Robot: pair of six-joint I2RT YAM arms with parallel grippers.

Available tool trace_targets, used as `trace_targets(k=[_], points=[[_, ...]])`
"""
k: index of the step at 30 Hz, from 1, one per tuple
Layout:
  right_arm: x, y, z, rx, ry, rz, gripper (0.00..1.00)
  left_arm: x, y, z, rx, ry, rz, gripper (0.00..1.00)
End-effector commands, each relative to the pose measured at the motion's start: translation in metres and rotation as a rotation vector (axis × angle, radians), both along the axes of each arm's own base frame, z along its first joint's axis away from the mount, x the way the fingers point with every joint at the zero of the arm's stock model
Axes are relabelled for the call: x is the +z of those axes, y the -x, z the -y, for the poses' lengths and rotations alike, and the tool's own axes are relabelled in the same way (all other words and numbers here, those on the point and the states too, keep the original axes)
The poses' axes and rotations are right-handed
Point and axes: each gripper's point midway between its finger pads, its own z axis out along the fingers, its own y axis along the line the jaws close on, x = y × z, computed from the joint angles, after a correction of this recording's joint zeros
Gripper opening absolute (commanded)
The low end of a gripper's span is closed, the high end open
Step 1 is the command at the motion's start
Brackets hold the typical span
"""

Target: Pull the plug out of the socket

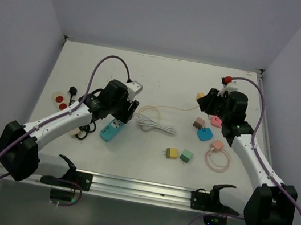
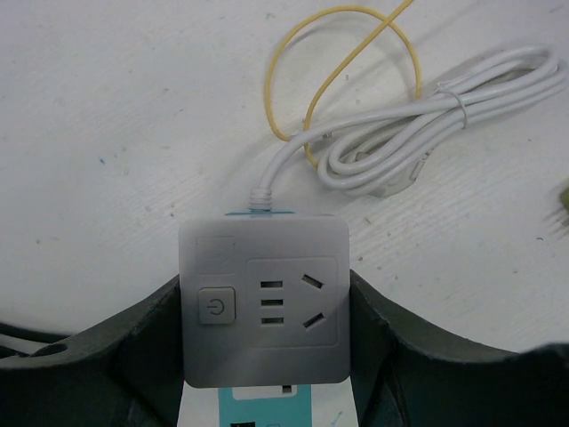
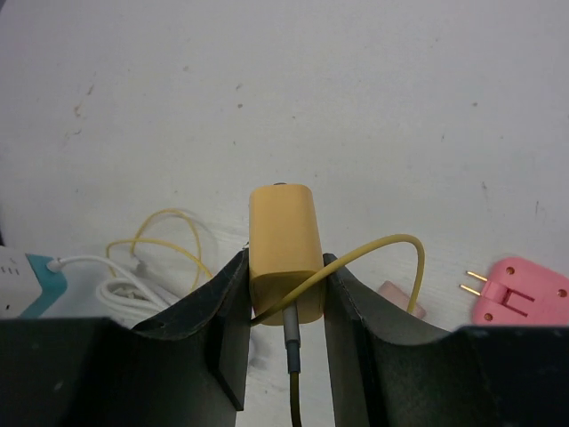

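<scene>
My left gripper (image 2: 264, 294) is shut on a white cube socket (image 2: 262, 302), its fingers (image 2: 142, 347) pressed against both sides. The socket's face shows a power button and bare slots, with nothing plugged in. Its white cable (image 2: 427, 133) lies coiled on the table beyond it. My right gripper (image 3: 284, 267) is shut on a yellow plug (image 3: 283, 240), whose yellow cable (image 3: 391, 245) loops over the right finger. In the top view the left gripper (image 1: 122, 113) and right gripper (image 1: 205, 98) are far apart, and the plug (image 1: 200, 96) is well clear of the socket.
A teal power strip (image 1: 111, 130) lies under the left gripper. Pink (image 1: 216, 121), brown (image 1: 199, 122), blue (image 1: 204, 134), yellow (image 1: 172, 153) and green (image 1: 186, 155) adapters lie at centre right, beside a peach charger (image 1: 217, 147). Red discs (image 1: 59, 97) and a black plug (image 1: 73, 90) sit left.
</scene>
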Motion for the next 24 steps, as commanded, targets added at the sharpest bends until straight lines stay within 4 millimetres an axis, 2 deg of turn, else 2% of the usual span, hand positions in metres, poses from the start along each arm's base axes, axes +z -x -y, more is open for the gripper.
trace_targets(k=[1,6,8,12,15,17,24], points=[[0.005,-0.024,0.009,-0.119,-0.050,0.003,0.00,0.026,-0.036,-0.015,0.170,0.002,0.098,0.00],[-0.031,-0.042,0.026,-0.286,-0.076,-0.075,0.00,0.018,-0.045,-0.024,0.252,-0.019,0.091,0.00],[-0.050,-0.047,0.046,-0.399,-0.038,-0.112,0.00,0.012,-0.048,-0.032,0.298,-0.047,0.088,0.00],[-0.071,-0.046,0.083,-0.549,-0.062,-0.171,0.00,0.004,-0.049,-0.048,0.377,-0.064,0.063,0.00],[-0.083,-0.048,0.079,-0.513,-0.103,-0.204,0.00,0.002,-0.052,-0.047,0.393,-0.037,0.061,0.00],[-0.093,-0.051,0.069,-0.463,-0.119,-0.239,0.02,0.002,-0.055,-0.037,0.376,0.005,0.054,0.00],[-0.128,-0.060,0.038,-0.343,-0.195,-0.372,0.23,-0.003,-0.069,-0.010,0.349,0.117,0.047,0.00]])
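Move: Below the right hand, which still holds the yellow plug, the brown plug lies about 19 cm down, some 3 cm ahead and 5 cm to the right. The pink plug is roughly 7 cm right of the brown one and 2 cm farther out; the blue plug is 3 cm right of it and 4 cm nearer. For the left hand, still holding the socket, the brown plug is about 28 cm right and 6 ahead, the white cable bundle 11 cm right and 2 ahead, 12 below. Sinking fast, the right hand brings the yellow plug some 14 cm down towards the brown plug, drifting forward and right and at the end edging back left; its fingers tip downward and swing about 25 degrees clockwise, grip kept. The left hand carries the socket about 5 cm forward and left while easing lower, turning counter-clockwise, away from the right hand. ##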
